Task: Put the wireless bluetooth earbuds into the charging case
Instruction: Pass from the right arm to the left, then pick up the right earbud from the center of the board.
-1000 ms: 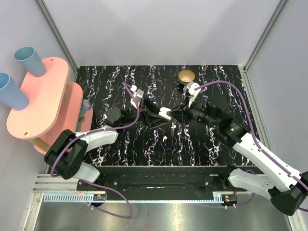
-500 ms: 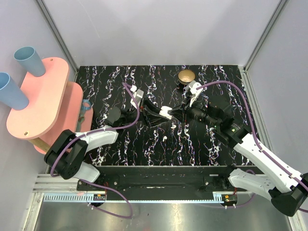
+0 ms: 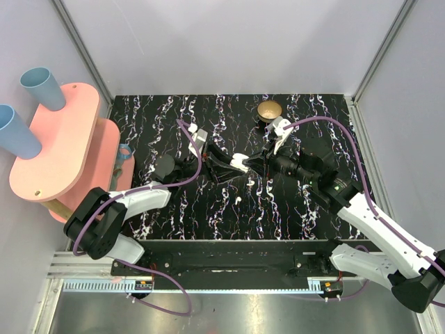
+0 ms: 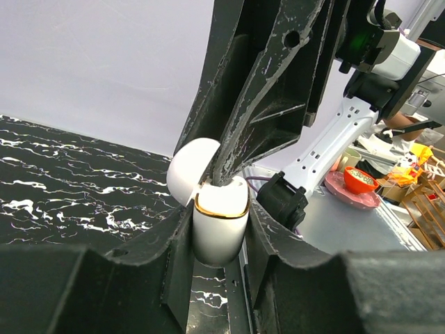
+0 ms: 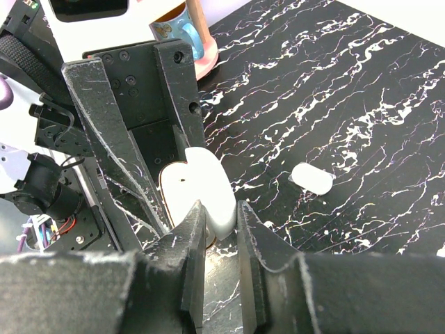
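Observation:
The charging case [image 4: 220, 233] is white with a gold rim, and its lid [image 4: 193, 175] stands open. My left gripper [image 4: 217, 212] is shut on the case body and holds it upright above the table [image 3: 238, 162]. My right gripper [image 5: 219, 205] meets it from the right [image 3: 252, 164]. Its narrow jaws close on the edge of the lid [image 5: 221, 198], with one finger over the case's open face. Two small white earbuds lie loose on the tabletop [image 3: 252, 182] [image 3: 238, 200]. One of them [image 5: 311, 178] shows beyond the case in the right wrist view.
A gold round dish [image 3: 268, 110] on a black base stands at the back, just behind the right wrist. A pink stand [image 3: 59, 142] with two blue cups [image 3: 40, 87] sits off the table's left edge. The black marbled tabletop [image 3: 174, 118] spreads round the arms.
My left gripper's jaws have closed tighter on the case body. Both arms and the case have stayed in place. The loose earbuds have not moved.

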Robot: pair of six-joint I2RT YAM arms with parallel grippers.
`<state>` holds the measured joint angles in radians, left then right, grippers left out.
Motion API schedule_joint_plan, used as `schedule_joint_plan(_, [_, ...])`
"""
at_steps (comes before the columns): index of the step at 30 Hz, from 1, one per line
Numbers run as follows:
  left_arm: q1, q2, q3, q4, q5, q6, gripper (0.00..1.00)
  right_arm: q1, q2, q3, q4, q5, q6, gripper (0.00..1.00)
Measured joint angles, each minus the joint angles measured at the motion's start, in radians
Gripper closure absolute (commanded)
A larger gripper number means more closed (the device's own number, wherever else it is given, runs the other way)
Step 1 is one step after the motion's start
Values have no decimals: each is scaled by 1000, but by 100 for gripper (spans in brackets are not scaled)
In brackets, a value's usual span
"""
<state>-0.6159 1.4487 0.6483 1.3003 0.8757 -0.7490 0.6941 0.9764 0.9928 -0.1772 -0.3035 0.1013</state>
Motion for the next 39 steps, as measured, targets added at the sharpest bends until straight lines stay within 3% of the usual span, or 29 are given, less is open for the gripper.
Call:
schedule_joint_plan(2, [0,0,0,0,0,0,91,0,1,0,0,0,0,99])
schedule_joint_plan(3, [0,0,0,0,0,1,99,0,1,0,0,0,0,96])
schedule_joint_plan(7, [0,0,0,0,0,13,100,0,2,0,0,0,0,63])
schedule_joint_plan(12, [-5,-8,-31,2,-21,80,100,0,3,0,1,3,29,42])
schedule_joint_plan(25, [-39,-105,-190,-17,-146,369,100,4,2,2,48,7,133,30])
schedule_joint_plan(34, [-64,-238,-324,-24,-306,570,100,4,-57,1,24,227,248,27])
schedule_joint_plan(39, [-64,-348,-373,-21,-364,629,100,-14,-18,2,-47,277,329,28])
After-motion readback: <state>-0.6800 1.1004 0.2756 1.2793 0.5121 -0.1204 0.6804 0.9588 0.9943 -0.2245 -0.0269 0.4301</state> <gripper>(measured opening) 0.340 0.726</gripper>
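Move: The open white charging case sits between both grippers: its middle is some 2 cm right of and 1 cm above the left hand point, and about 2 cm left and 1 cm ahead of the right one. On the table, about 25 cm below the left hand, a small white earbud lies roughly 4 cm right and 2 cm ahead, and the brown bowl about 9 cm right and 24 cm ahead. Keep the left fingers shut on the case body while the right fingers open wide and let go of its lid side. Lower the left gripper about 4 cm, then carry the case left, away from the right hand, rising a little; turn counter-clockwise and roll its forward side up, each some 25 degrees. Draw the right gripper off rightward and forward, up then down, turning clockwise. ##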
